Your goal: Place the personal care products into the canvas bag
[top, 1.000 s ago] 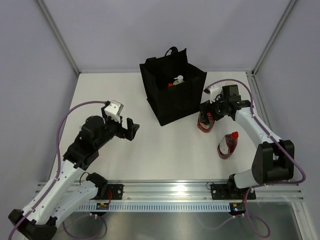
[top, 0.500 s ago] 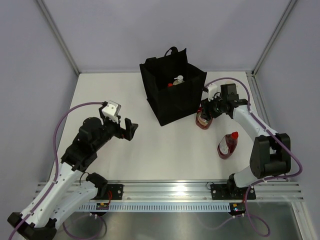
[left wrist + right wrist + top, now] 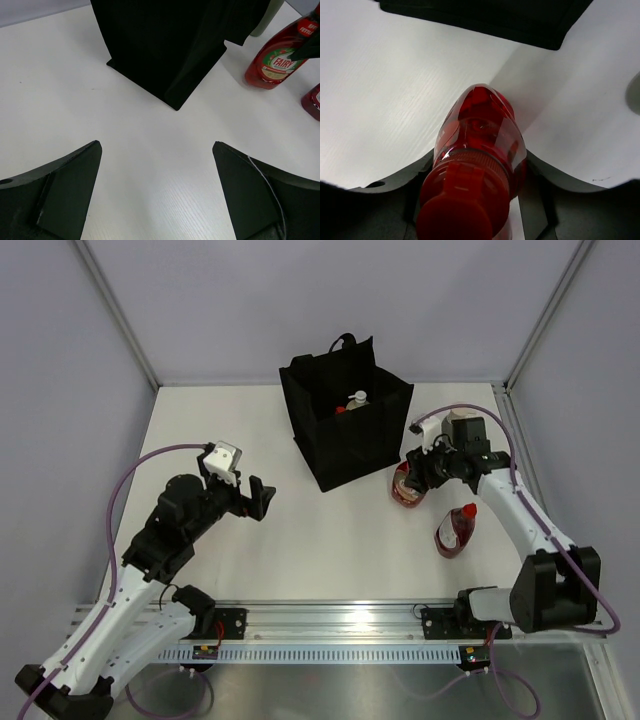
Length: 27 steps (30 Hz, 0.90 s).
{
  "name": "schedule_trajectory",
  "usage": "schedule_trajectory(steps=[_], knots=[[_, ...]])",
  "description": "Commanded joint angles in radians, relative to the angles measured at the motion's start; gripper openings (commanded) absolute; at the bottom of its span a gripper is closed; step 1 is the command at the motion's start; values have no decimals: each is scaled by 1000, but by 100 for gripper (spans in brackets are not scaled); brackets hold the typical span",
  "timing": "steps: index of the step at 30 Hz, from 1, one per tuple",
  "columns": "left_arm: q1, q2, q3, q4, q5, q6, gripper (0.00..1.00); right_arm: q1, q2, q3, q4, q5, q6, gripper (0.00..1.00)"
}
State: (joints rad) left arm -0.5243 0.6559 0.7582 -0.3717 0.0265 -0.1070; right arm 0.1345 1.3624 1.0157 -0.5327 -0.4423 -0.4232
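The black canvas bag [image 3: 345,425] stands open at the back middle, with a cream bottle [image 3: 357,400] and a red cap [image 3: 340,410] showing inside. Just right of it, my right gripper [image 3: 413,473] is shut on the neck of a dark red bottle [image 3: 404,490] that stands on the table. In the right wrist view both fingers press that bottle [image 3: 480,145] below its red cap. A second dark red bottle [image 3: 455,528] stands nearer the front. My left gripper [image 3: 262,498] hovers open and empty left of the bag [image 3: 165,45].
A grey-green bottle [image 3: 267,17] shows partly behind the bag's right corner in the left wrist view. White walls and metal posts [image 3: 115,310] close in the white table [image 3: 300,540]. The rail [image 3: 330,625] with both arm bases runs along the near edge.
My right gripper has closed on the dark red bottle's neck and its wrist has shifted a little to the right. The left arm has barely moved.
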Motion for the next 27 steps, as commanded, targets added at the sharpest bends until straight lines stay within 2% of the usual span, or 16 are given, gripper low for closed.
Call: schedule_trajectory(steps=[1,6,11,16,22,27], knots=[[1,-18,-13,20,-17,-7,99,-6,-196,82,-31,-154,-29,0],[1,-25,-19,30,-22,-5,99,-6,-278,253,-145,-291,9,0],[1,-32,-28,45,-19,4,99,-4,-188,565,-104,-415,168,0],[1,-30,-39,59,-17,10,99,28,47,892,45,-406,371,0],[1,-15,-42,62,-22,21,99,160,406,1272,25,-274,362,0],[1,-9,-43,56,-68,26,99,226,627,1440,49,-161,308,0]])
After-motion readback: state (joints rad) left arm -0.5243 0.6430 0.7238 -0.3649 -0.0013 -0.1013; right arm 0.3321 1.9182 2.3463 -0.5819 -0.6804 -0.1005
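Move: The right hand already grips the Fairy bottle; the canvas bag's middle lies about 12 cm ahead and 16 cm left of it, at roughly hand height, its mouth higher. The grey pump bottle stands some 6 cm ahead and 5 cm right, the other red bottle about 12 cm back and 6 cm right, both centred 4 cm lower. From the left hand, the bag is about 20 cm ahead, 16 cm right and 11 cm below. Still gripping the Fairy bottle, the right hand rises about 35 cm, swings left-forward over the bag, starts sinking. ##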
